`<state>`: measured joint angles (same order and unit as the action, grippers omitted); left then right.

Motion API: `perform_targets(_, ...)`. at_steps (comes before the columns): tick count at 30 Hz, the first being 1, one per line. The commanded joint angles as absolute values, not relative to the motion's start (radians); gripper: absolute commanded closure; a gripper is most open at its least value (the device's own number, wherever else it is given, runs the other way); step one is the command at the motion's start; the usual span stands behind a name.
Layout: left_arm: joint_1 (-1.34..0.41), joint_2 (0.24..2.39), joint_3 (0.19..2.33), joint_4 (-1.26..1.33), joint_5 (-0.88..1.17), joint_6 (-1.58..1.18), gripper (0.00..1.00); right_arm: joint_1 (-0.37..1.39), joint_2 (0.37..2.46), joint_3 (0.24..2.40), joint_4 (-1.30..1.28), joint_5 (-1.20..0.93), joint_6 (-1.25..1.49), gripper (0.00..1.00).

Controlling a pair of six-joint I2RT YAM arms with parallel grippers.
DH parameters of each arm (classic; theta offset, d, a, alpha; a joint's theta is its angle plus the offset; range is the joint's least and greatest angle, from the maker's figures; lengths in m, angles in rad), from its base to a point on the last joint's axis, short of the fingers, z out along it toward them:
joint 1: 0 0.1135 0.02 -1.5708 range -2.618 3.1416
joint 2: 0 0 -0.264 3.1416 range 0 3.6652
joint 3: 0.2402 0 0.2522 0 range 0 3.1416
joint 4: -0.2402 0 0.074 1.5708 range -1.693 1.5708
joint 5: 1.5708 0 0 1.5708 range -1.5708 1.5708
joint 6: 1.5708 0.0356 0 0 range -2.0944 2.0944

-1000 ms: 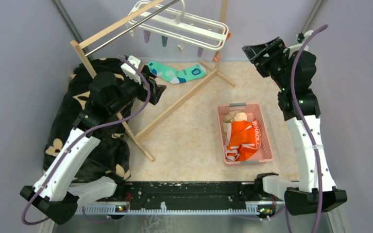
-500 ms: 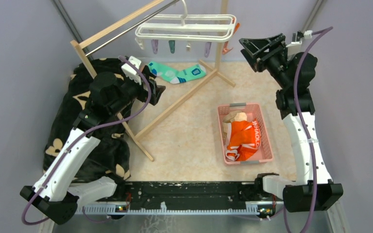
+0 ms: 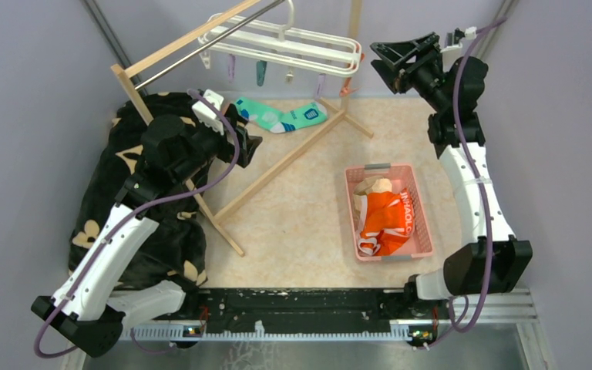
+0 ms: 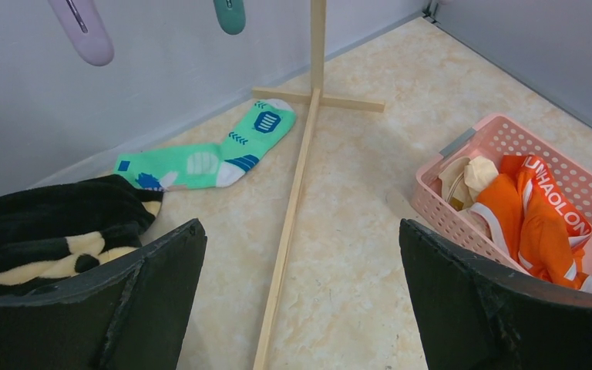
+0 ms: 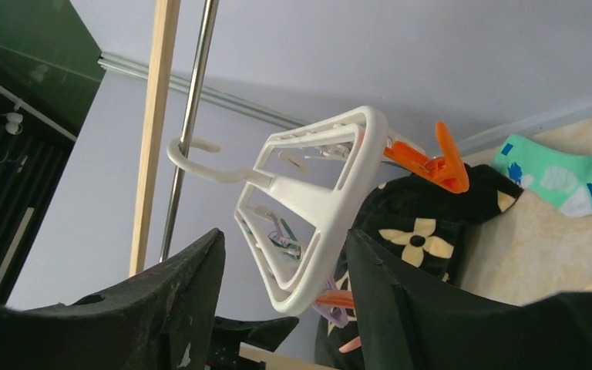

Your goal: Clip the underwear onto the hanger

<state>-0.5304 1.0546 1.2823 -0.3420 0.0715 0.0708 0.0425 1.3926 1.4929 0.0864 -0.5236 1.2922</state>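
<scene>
The orange underwear (image 3: 385, 220) lies crumpled in a pink basket (image 3: 425, 231) at the right, also showing in the left wrist view (image 4: 536, 223). The white hanger (image 3: 285, 42) hangs tilted from the rack's metal bar, small clips dangling under it. My right gripper (image 3: 376, 63) is raised at the hanger's right end. In the right wrist view the hanger's corner (image 5: 308, 208) sits between the fingers of this gripper (image 5: 284, 235), with a gap on the left side, so it is open. My left gripper (image 3: 250, 146) hovers wide open over the floor (image 4: 301, 231), holding nothing.
A tall wooden rack (image 3: 193, 38) with floor bars (image 3: 285, 166) stands at the back. A teal sock (image 3: 281, 117) lies by its foot. A black flowered blanket (image 3: 123, 193) covers the left side. A beige cloth (image 3: 374, 185) sits in the basket beside the underwear.
My right arm has moved left and back to the hanger's right end, its jaws narrowing slightly. The hanger has swung and tilted. The left arm has not moved.
</scene>
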Motion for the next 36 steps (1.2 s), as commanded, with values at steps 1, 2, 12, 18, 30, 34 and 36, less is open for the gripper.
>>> perform_targets(1, -0.529, 1.042, 1.317, -0.347, 0.062, 0.088, 0.00, 0.048, 1.397, 1.550, 0.185, -0.558, 1.331, 0.42)
perform_targets(2, -0.529, 1.044, 1.318, -0.347, 0.063, 0.087, 0.00, 0.052, 1.400, 1.551, 0.185, -0.556, 1.331, 0.42)
perform_targets(12, -0.530, 1.051, 1.320, -0.353, 0.066, 0.089, 0.00, 0.090, 1.457, 1.596, 0.166, -0.550, 1.325, 0.44)
perform_targets(18, -0.529, 1.048, 1.319, -0.356, 0.064, 0.093, 0.00, 0.098, 1.500, 1.651, 0.159, -0.552, 1.317, 0.45)
perform_targets(30, -0.529, 1.043, 1.315, -0.359, 0.058, 0.098, 0.00, 0.119, 1.556, 1.698, 0.161, -0.581, 1.312, 0.57)
perform_targets(34, -0.529, 1.046, 1.320, -0.362, 0.058, 0.097, 0.00, 0.129, 1.561, 1.694, 0.169, -0.587, 1.313, 0.60)
perform_targets(36, -0.530, 1.046, 1.322, -0.362, 0.058, 0.097, 0.00, 0.133, 1.562, 1.691, 0.172, -0.590, 1.313, 0.62)
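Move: The hanger's right end, bare-handed target of the right hand, lies about 6 cm to its left and 3 cm ahead, at nearly the same height. The orange clip hangs at that end, some 7 cm left, 5 cm ahead and 5 cm below the hand; the nearest purple clip is about 13 cm left, 3 cm ahead, also 5 cm below. From the idle left hand, the hanger's right end is roughly 21 cm right, 13 cm ahead and 10 cm higher. Leftward and somewhat forward, some 5 cm in all and nearly level, the right hand eases onto the hanger's right end, its open fingers passing one on each side of the white end bar. The wrist swings slightly counter-clockwise, under 10 degrees, and the fingers narrow partway from a bit over half open, without shutting. ##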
